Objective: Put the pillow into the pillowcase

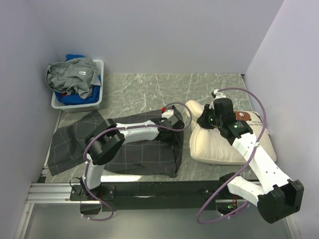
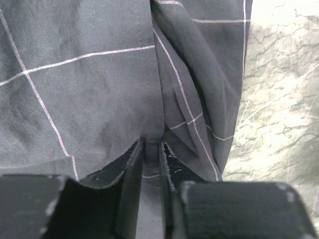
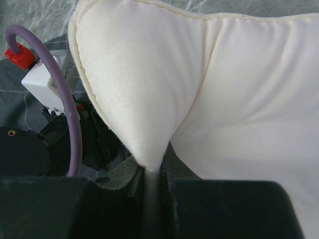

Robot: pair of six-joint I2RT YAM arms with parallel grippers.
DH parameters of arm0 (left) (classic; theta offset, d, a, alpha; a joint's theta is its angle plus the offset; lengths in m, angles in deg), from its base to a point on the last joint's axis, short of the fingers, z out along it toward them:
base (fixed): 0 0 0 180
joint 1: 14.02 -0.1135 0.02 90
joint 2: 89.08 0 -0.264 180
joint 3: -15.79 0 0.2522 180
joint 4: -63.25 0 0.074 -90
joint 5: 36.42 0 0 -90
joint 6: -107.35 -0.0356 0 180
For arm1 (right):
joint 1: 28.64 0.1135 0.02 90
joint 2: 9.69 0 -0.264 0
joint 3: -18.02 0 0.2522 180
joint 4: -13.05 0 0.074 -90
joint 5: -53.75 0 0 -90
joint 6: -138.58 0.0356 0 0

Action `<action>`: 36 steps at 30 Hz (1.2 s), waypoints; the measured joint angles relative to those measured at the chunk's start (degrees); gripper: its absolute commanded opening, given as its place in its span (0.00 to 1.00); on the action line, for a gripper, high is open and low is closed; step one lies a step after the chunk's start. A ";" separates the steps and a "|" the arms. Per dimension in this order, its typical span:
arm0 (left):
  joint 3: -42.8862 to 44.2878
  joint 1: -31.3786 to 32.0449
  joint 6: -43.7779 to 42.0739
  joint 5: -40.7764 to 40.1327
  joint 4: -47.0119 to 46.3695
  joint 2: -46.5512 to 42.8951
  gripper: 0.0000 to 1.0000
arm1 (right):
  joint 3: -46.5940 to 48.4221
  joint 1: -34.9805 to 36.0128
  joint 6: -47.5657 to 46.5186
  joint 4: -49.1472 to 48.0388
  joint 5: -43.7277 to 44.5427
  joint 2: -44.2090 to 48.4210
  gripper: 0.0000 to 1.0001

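The dark grey pillowcase [image 1: 134, 154] with thin light grid lines lies flat on the left half of the table. My left gripper [image 1: 180, 122] is at its right edge. In the left wrist view the gripper [image 2: 151, 149] has its jaws nearly together, with a fold of the pillowcase [image 2: 89, 89] pinched between them. The cream pillow [image 1: 214, 147] lies just right of the pillowcase. My right gripper [image 1: 203, 119] is at its upper left corner. In the right wrist view the gripper [image 3: 151, 172] is shut on a pulled-up corner of the pillow [image 3: 224, 89].
A white basket [image 1: 77, 84] heaped with grey and blue clothes stands at the back left by the wall. Marble tabletop [image 1: 149, 89] shows behind both fabrics. The two grippers are close together, and the left wrist [image 3: 45, 84] shows in the right wrist view.
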 measured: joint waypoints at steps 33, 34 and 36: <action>-9.70 -2.75 4.39 -0.83 -0.20 -22.16 0.01 | -14.93 15.91 3.69 -7.41 -3.26 -0.22 0.00; -9.70 -2.75 4.42 -0.79 -0.28 -22.16 0.01 | -15.39 16.28 3.96 -7.85 -3.15 -0.68 0.00; -10.10 -2.78 4.42 -0.57 -0.79 -22.21 0.01 | -15.67 17.00 4.11 -8.31 -2.84 -1.79 0.00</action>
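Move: The left fingers are around the upper layer of the pillowcase at its mouth edge, but not yet shut. The right fingers already pinch the pillow near one end; the pillow's corner sticks out some 5 cm left and 6 cm ahead of them. From the right hand the mouth edge lies about 12 cm left, 3 cm back and 17 cm below, and the pillow body's middle about 14 cm right, 5 cm back and 14 cm below. Upward, about 10 cm with 4 cm to the left, the left hand peels the pillowcase's upper layer off the lower one once its fingers have finished shutting on the mouth edge, its wrist tilting some 15 degrees. The right hand, still pinching the pillow, sinks slowly, then swings down, back and left, each by 7 to 10 cm, turning counter-clockwise to bring the corner to the mouth. ##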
